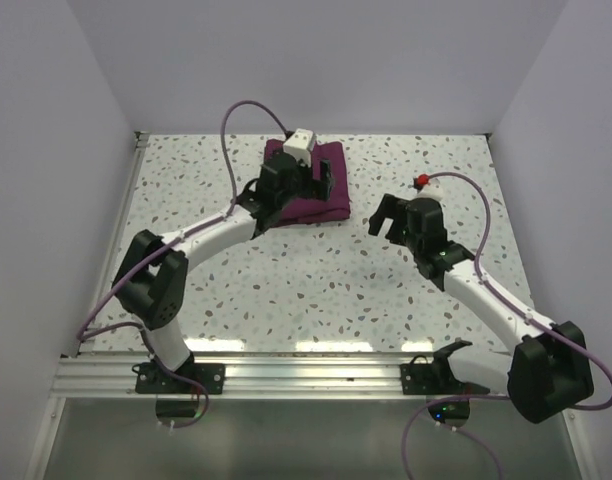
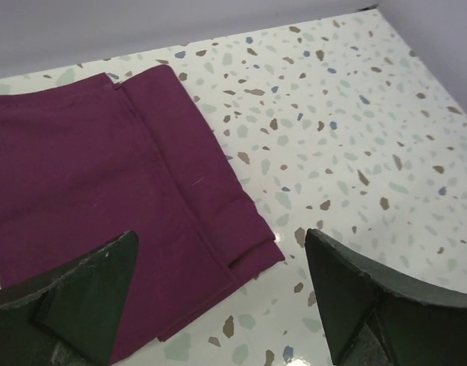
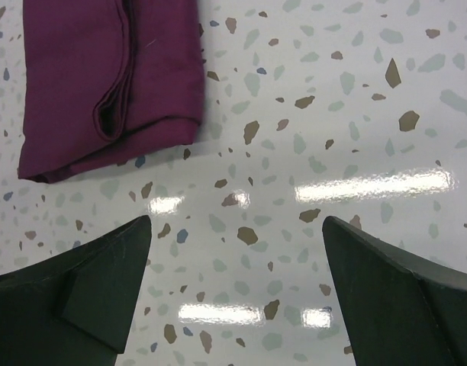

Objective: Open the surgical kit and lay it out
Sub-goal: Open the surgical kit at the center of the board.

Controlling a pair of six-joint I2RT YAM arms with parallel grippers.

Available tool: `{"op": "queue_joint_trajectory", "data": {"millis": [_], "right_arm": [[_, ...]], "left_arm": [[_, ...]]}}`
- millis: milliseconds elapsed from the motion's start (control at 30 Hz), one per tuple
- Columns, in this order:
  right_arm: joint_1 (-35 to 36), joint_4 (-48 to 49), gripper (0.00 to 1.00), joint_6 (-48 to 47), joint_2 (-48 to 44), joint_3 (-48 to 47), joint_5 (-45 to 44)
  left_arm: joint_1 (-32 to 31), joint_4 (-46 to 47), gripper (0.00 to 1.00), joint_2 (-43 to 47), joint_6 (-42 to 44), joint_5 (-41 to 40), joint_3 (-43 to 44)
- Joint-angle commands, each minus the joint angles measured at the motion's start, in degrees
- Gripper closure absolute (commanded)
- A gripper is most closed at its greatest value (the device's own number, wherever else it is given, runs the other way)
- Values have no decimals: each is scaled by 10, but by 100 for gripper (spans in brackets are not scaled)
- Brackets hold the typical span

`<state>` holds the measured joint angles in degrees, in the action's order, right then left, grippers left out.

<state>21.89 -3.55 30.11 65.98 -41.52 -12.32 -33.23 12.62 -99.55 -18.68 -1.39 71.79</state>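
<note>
The surgical kit (image 1: 334,205) is a dark purple cloth wrap, folded shut and lying flat at the back middle of the speckled table. My left gripper (image 1: 311,180) hovers over it, open. In the left wrist view the wrap (image 2: 104,175) fills the left side, and its folded front corner lies between the spread fingers of the left gripper (image 2: 220,236). My right gripper (image 1: 384,222) is open to the right of the wrap and a little nearer, over bare table. In the right wrist view the wrap (image 3: 111,69) lies at the upper left, ahead of the empty right gripper (image 3: 237,221).
White walls close the table (image 1: 316,290) at the back and on both sides. An aluminium rail (image 1: 306,375) runs along the near edge with both arm bases on it. Purple cables loop from each arm; a small red fitting (image 1: 422,181) sits on the right cable.
</note>
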Motion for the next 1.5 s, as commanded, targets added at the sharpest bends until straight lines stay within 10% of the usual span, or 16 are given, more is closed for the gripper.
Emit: {"op": "queue_joint_trajectory", "data": {"millis": [0, 267, 1100, 1200, 1300, 1467], "right_arm": [[0, -16, 2, 3, 15, -31, 5], [0, -37, 2, 0, 41, -49, 12], [0, -55, 3, -4, 79, -65, 10], [1, -56, 3, -5, 81, -66, 9], [0, -56, 4, -6, 82, -66, 8], [0, -59, 4, -8, 88, -68, 7]], "left_arm": [[-37, -60, 6, -25, 74, -163, 34], [-98, -148, 12, -138, 112, -317, 130], [-120, -136, 43, -180, 95, -330, 111], [-120, -136, 54, -187, 96, -329, 118], [-120, -136, 100, -190, 94, -332, 131], [-119, -115, 100, -155, 90, -365, 136]]}}
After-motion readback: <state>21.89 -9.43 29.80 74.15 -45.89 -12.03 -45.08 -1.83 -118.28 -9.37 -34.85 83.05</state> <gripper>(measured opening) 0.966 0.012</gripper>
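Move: The kit's flap edge, the loose fold midway along its near side, lies almost straight below the left hand, about 13 cm down and 1 cm to the right. From that hand the kit's middle is some 7 cm ahead, 2 cm left and 14 cm down, and its near right corner about 9 cm right, level fore and aft and 14 cm down. From the right hand the flap edge is roughly 9 cm ahead, 15 cm left and 8 cm down. The left hand sinks about 13 cm onto the loose fold at the middle of the kit's near side, fast at first and then easing, while it rolls some 30 degrees so that its left side rises, and turns a little counter-clockwise. Its wide-open fingers start narrowing on the way down, shut fully at the bottom to pinch the flap edge, and then rise by about 1 cm, while the open right hand sinks a few centimetres beside the kit, tipping slightly down and touching nothing. ##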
